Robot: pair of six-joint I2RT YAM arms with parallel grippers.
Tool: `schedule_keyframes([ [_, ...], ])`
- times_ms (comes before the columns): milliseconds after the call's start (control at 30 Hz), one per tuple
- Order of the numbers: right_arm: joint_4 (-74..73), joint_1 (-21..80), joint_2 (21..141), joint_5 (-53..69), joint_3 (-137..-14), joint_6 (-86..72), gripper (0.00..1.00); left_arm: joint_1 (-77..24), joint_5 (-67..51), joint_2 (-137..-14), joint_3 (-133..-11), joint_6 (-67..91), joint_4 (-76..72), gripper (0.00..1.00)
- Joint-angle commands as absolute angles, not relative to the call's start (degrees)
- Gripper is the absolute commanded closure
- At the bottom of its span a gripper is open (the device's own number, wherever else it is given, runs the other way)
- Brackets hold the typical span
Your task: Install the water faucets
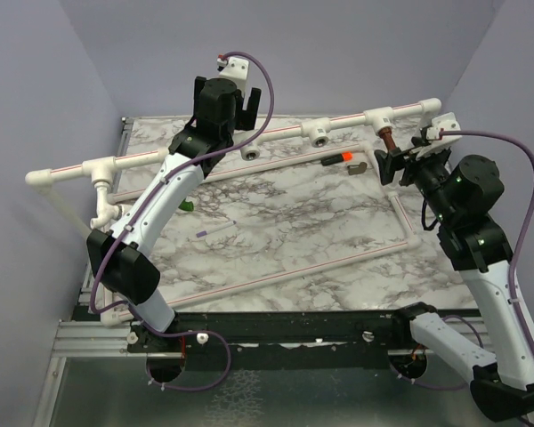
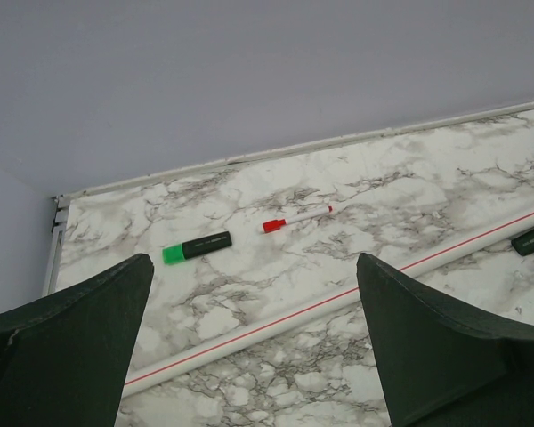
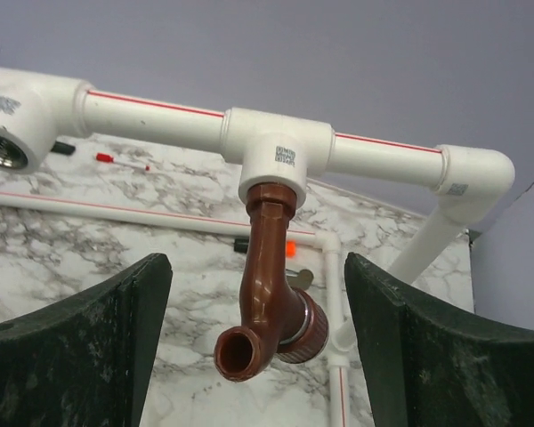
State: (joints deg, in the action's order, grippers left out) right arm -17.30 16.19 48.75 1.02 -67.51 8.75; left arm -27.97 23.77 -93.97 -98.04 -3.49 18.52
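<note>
A dark reddish-brown faucet (image 3: 269, 267) hangs spout-down, screwed into a white tee (image 3: 280, 147) of the raised pipe (image 1: 276, 133). My right gripper (image 3: 258, 267) is open, one finger on each side of this faucet (image 1: 387, 139) without touching it. In the top view the right gripper (image 1: 394, 165) sits just in front of the tee. My left gripper (image 2: 254, 262) is open and empty, held high over the back left of the table (image 1: 233, 108). A white tap-like piece (image 1: 103, 213) hangs under the left tee. The middle tee's threaded socket (image 3: 4, 148) is empty.
A thin white pipe with a red stripe (image 2: 276, 320) lies on the marble top. A green-capped marker (image 2: 196, 247) and a red pen (image 2: 294, 218) lie beyond it. An orange-and-black marker (image 1: 336, 160) and a small grey-brown bent piece (image 1: 358, 167) lie near the faucet.
</note>
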Motion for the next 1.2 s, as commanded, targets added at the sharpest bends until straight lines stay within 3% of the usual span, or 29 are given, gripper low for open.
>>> schedule_keyframes([
  [0, -22.6, 16.4, 50.3, 0.9, -68.7, 14.1, 0.18, -28.6, 23.0, -96.3, -97.8, -3.6, 23.0, 0.02],
  [767, -17.5, 16.6, 53.5, -6.6, -63.6, 17.3, 0.48, -28.7, 22.7, -97.1, -98.3, -3.4, 23.4, 0.03],
  [867, -16.5, 16.7, 53.4, -6.8, -63.3, 16.4, 0.64, -28.7, 22.8, -97.2, -98.4, -3.4, 23.4, 0.02],
  [933, -16.3, 16.7, 53.8, -6.5, -63.3, 14.8, 0.86, -28.7, 22.8, -97.3, -98.5, -3.4, 23.5, 0.02],
  [1000, -15.8, 16.7, 54.0, -6.0, -62.9, 12.7, 0.99, -28.7, 23.0, -97.3, -98.5, -3.6, 23.5, 0.02],
  [1167, -12.9, 16.7, 52.4, -4.3, -59.2, 4.9, 1.00, -28.7, 23.4, -97.1, -98.3, -3.9, 23.5, 0.02],
])
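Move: The brown faucet hangs from its white tee just beyond my open right fingers: its middle is about 4 cm ahead, 1 cm to the right and 5 cm lower. The tee sits roughly 5 cm ahead, straight in line and 2 cm above my right hand. The pipe's next tee is some 14 cm left and 2 cm ahead, its corner elbow about 12 cm right and 8 cm ahead, both about 2 cm above. From my left hand the faucet lies some 36 cm right, 13 cm back and about level. I bring my right hand down about 6 cm and forward some 3 cm, drifting slightly right, so the fingers come around the faucet's body below the tee. On the way the hand rolls some 10 degrees, left side sinking, and tips a little downward. The fingers close from wide open and pinch the body by its valve collar, the hand then nearly still. ##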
